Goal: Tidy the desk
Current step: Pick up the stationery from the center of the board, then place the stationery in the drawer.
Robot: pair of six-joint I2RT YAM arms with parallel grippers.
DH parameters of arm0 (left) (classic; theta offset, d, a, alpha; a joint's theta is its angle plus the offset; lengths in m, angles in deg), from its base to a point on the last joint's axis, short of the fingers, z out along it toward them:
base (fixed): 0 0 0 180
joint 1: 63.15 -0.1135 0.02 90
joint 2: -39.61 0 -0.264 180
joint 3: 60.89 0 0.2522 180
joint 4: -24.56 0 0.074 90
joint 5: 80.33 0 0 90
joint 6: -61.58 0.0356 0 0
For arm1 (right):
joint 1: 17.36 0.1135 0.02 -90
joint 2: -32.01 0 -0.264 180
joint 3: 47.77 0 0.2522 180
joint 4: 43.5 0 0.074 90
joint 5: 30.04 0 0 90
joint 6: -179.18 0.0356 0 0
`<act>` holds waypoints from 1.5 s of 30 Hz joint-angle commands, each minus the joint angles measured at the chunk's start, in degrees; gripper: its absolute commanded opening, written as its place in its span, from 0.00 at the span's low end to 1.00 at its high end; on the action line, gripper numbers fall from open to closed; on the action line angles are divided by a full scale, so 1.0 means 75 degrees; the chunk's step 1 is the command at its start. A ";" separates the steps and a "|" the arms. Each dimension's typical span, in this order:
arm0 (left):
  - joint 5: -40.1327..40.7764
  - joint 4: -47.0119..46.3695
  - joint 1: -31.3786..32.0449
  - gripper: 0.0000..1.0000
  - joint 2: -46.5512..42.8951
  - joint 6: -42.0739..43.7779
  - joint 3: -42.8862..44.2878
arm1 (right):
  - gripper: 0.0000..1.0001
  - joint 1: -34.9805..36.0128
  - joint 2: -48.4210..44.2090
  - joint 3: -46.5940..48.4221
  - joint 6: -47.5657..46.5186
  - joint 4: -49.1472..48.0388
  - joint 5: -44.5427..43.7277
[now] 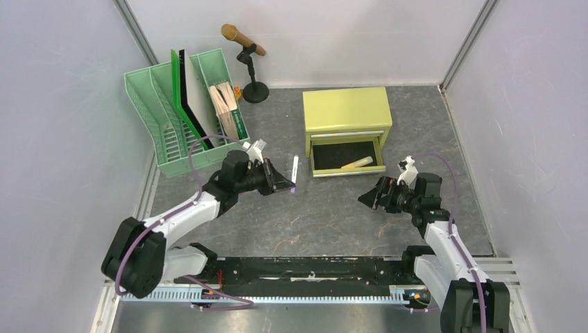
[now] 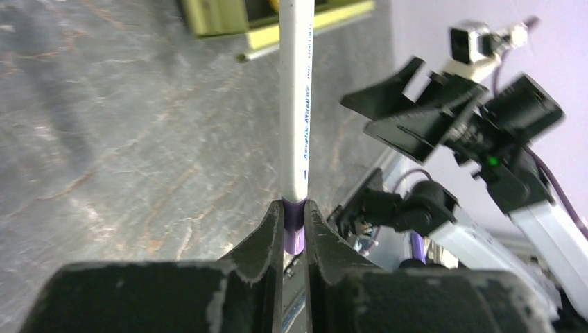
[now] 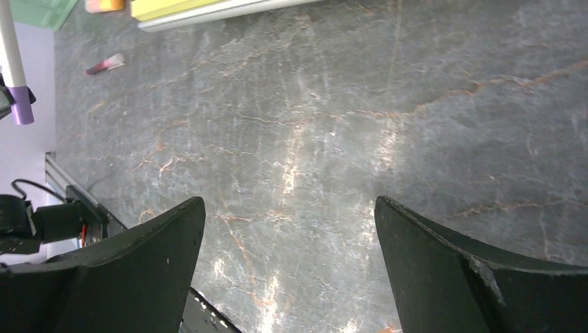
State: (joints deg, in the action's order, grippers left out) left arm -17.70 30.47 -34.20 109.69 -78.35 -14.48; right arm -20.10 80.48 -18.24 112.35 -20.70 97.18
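Observation:
The desk (image 1: 333, 222) is a dark grey, veined tabletop. My left gripper (image 1: 288, 186) hovers over its middle, shut on the purple end of a white marker (image 1: 295, 168) that sticks out towards the cabinet. In the left wrist view the fingertips (image 2: 274, 229) pinch the purple cap and the white marker barrel (image 2: 297, 104) runs straight ahead. My right gripper (image 1: 366, 198) hangs open to the right, facing the left one, with only bare desk (image 3: 291, 139) between its wide fingers (image 3: 159, 243). The marker's purple tip (image 3: 21, 104) shows at that view's left edge.
A yellow-green cabinet (image 1: 347, 111) stands at the back, its lower drawer (image 1: 347, 158) open with a pale yellow pen (image 1: 357, 164) inside. A green file rack (image 1: 173, 125) sits at back left, and a microphone on a stand (image 1: 246, 52) is to the right of it. A small pink stick (image 3: 105, 64) lies on the desk.

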 commanded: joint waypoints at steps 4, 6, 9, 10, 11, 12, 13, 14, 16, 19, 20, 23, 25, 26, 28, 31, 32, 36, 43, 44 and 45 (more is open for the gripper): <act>-0.2045 -0.2128 -0.0017 0.02 -0.0669 -0.0494 -0.1008 | 0.96 0.0013 -0.0029 0.0239 0.0199 -0.0850 0.1059; -0.2206 -0.2510 -0.0015 0.02 -0.0664 -0.0767 -0.1418 | 0.95 0.0068 -0.0070 0.0137 0.0374 -0.1137 0.1398; -0.2526 -0.2854 0.0026 0.02 -0.0644 -0.0925 -0.1931 | 0.94 0.0220 -0.0149 0.0008 0.0745 -0.1862 0.1670; -0.2566 -0.2969 0.0045 0.02 -0.0670 -0.1000 -0.2121 | 0.94 0.0296 -0.0154 -0.0034 0.0856 -0.2005 0.1705; -0.2566 -0.3019 0.0043 0.02 -0.0745 -0.1056 -0.2270 | 0.94 0.0327 -0.0146 -0.0060 0.0930 -0.2111 0.1712; -0.2546 -0.3096 0.0064 0.02 -0.0832 -0.1113 -0.2439 | 0.93 0.0586 -0.0127 -0.0093 0.1013 -0.2204 0.1701; -0.2491 -0.3153 0.0086 0.02 -0.0950 -0.1155 -0.2577 | 0.93 0.0758 -0.0101 -0.0131 0.1090 -0.2283 0.1639; -0.2428 -0.3150 0.0115 0.02 -0.1099 -0.1166 -0.2716 | 0.93 0.0898 -0.0100 -0.0188 0.1234 -0.2428 0.1566; -0.2302 -0.3078 0.0125 0.02 -0.1385 -0.1160 -0.2916 | 0.93 0.1207 -0.0064 -0.0401 0.1696 -0.2836 0.1367; -0.2097 -0.2671 0.0157 0.02 -0.1800 -0.1085 -0.3028 | 0.91 0.1817 -0.0027 -0.0915 0.2816 -0.4118 0.1060; -0.2051 -0.2492 0.0168 0.02 -0.1928 -0.1037 -0.3028 | 0.91 0.2085 0.0030 -0.1028 0.3102 -0.4461 0.0876; -0.1936 -0.2146 0.0194 0.02 -0.2222 -0.0951 -0.3028 | 0.90 0.2844 0.0292 -0.1196 0.3800 -0.5301 0.0408; -0.1873 -0.2050 0.0206 0.02 -0.2330 -0.0936 -0.3044 | 0.89 0.3271 0.0506 -0.1216 0.4174 -0.5917 0.0180; -0.1828 -0.2035 0.0214 0.02 -0.2337 -0.0950 -0.3062 | 0.89 0.3493 0.0652 -0.1171 0.4310 -0.6078 0.0059; -0.1744 -0.2034 0.0250 0.02 -0.2336 -0.1005 -0.3053 | 0.88 0.3908 0.0928 -0.1031 0.4517 -0.6370 -0.0150; -0.1665 -0.2034 0.0317 0.02 -0.2277 -0.1018 -0.2963 | 0.87 0.4465 0.1433 -0.0817 0.4804 -0.6879 -0.0423; -0.1620 -0.2045 0.0351 0.02 -0.2239 -0.1028 -0.2926 | 0.87 0.4660 0.1638 -0.0735 0.4933 -0.7119 -0.0478; -0.1581 -0.2148 0.0481 0.02 -0.2089 -0.1042 -0.2813 | 0.83 0.5302 0.2489 -0.0437 0.5456 -0.8195 -0.0629; -0.1529 -0.2175 0.0783 0.02 -0.1974 -0.1015 -0.2794 | 0.76 0.5868 0.3403 0.0307 0.5745 -0.8765 -0.0824; -0.1507 -0.2184 0.0823 0.02 -0.1990 -0.1029 -0.2791 | 0.75 0.5923 0.3523 0.0399 0.5723 -0.8682 -0.0836; -0.1487 -0.2184 0.0858 0.02 -0.1996 -0.1027 -0.2793 | 0.74 0.5982 0.3607 0.0498 0.5705 -0.8628 -0.0845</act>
State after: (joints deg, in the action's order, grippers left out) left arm -29.55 15.69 -28.85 94.74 -85.13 -37.10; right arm 23.24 105.46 -18.96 154.30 -81.14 92.63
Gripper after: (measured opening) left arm 0.163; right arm 0.757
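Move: To the right hand's left, some 24 cm off, about 7 cm farther out and 9 cm higher, is the middle of the white marker that the left fingers hold by its purple end. From the left hand, the open right gripper lies roughly 24 cm to the right, 3 cm back and 7 cm lower. The open drawer is about 17 cm right of the left hand, 10 cm ahead and 9 cm below, which puts it some 13 cm ahead and 8 cm left of the right hand, 3 cm lower. Sweeping about 20 cm to its left, the right hand closes in on the marker, rising some 8 cm in all and easing back about 5 cm, while it rolls its left side up and turns counter-clockwise; its fingers narrow a little but stay well open. The left hand keeps its pinch and draws the marker back about 11 cm towards its base, ending slightly lower, with a small clockwise turn. ##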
